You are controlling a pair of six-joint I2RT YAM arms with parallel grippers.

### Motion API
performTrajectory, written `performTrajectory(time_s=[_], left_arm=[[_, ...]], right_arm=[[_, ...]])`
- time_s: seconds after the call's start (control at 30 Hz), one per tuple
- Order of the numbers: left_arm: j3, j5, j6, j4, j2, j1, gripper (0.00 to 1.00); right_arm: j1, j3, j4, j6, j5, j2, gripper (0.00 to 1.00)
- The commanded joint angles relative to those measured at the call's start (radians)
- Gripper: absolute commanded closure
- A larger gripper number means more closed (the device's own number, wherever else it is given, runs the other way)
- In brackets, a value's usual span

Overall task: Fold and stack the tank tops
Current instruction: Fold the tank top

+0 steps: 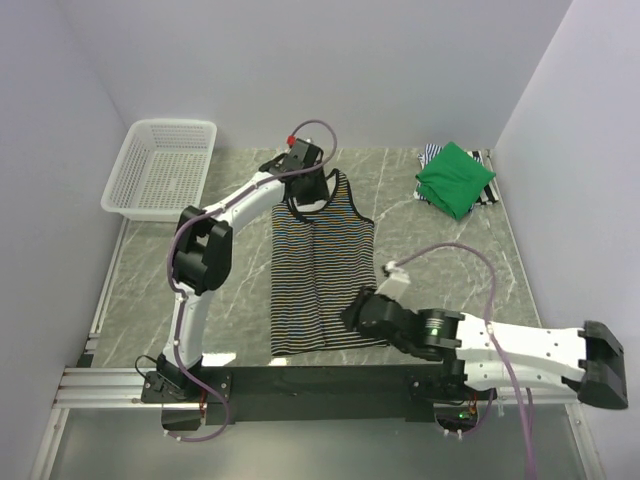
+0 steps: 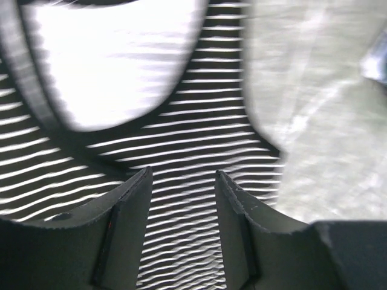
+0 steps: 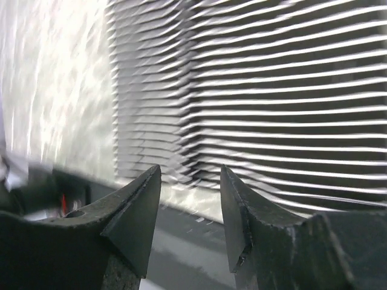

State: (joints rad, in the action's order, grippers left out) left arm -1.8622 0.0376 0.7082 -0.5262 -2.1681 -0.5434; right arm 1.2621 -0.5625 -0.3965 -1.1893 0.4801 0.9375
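Observation:
A black-and-white striped tank top (image 1: 322, 275) lies on the table's middle, its left part folded over, straps at the far end. My left gripper (image 1: 303, 192) is open right over its neckline and strap; in the left wrist view the striped cloth (image 2: 181, 151) fills the gap between my left gripper's (image 2: 182, 175) fingers. My right gripper (image 1: 352, 315) is open at the middle of the top's near hem, by the fold's edge; the right wrist view shows my right gripper (image 3: 190, 171) just short of the hem (image 3: 181, 193). A bright green top (image 1: 455, 178) lies folded at the far right on a blue-and-white striped one (image 1: 430, 156).
A white mesh basket (image 1: 160, 168) stands at the far left. The table is grey-green marble (image 1: 440, 245), with white walls on three sides. A black strip (image 1: 330, 380) and the arm bases run along the near edge.

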Motion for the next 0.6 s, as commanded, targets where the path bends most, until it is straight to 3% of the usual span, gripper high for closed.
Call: performTrajectory(time_s=[0.0, 0.23, 0.43, 0.57], left_arm=[[-0.089, -0.079, -0.046, 0.083, -0.008, -0.058, 0.49], [-0.199, -0.127, -0.044, 0.161, -0.153, -0.110, 0.47], [-0.337, 0.024, -0.127, 0.114, -0.269, -0.188, 0.46], [-0.347, 0.136, -0.179, 0.107, -0.299, -0.231, 0.46]], right_arm=[[-0.078, 0.097, -0.160, -0.142, 0.066, -0.116, 0.49], [-0.102, 0.202, -0.287, -0.303, 0.060, -0.262, 0.49], [-0.102, 0.214, -0.332, -0.352, 0.029, -0.247, 0.50], [-0.102, 0.216, -0.355, -0.366, 0.014, -0.240, 0.50]])
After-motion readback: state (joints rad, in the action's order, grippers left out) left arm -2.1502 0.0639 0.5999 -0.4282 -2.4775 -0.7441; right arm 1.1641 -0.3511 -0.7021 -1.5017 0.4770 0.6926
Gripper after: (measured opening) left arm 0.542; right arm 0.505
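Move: The left hand hangs open over the shoulder end of the striped tank top. The right armpit corner it goes for is about 14 cm to its right, 1 cm back and 7 cm below; the neckline is 4 cm ahead, 1 cm left, and the green tank top some 34 cm right, 9 cm ahead. From the right hand the right hem corner lies roughly 12 cm right, 2 cm back and 8 cm down, and the near end of the folded-over edge 2 cm left, 2 cm back. Both open hands shift to the robot's right towards the unfolded side of the striped tank top, the left one arcing about 13 cm from above the neckline to the armpit corner, first up some 3 cm and then down 8, while it turns about 15 degrees clockwise. Meanwhile the right hand slides about 10 cm right and sinks some 7 cm towards the right hem corner, most of it early on and then easing, turning nearly 20 degrees clockwise and tipping its fingers more steeply down; both grippers stay about half open, the cloth not yet pinched. ##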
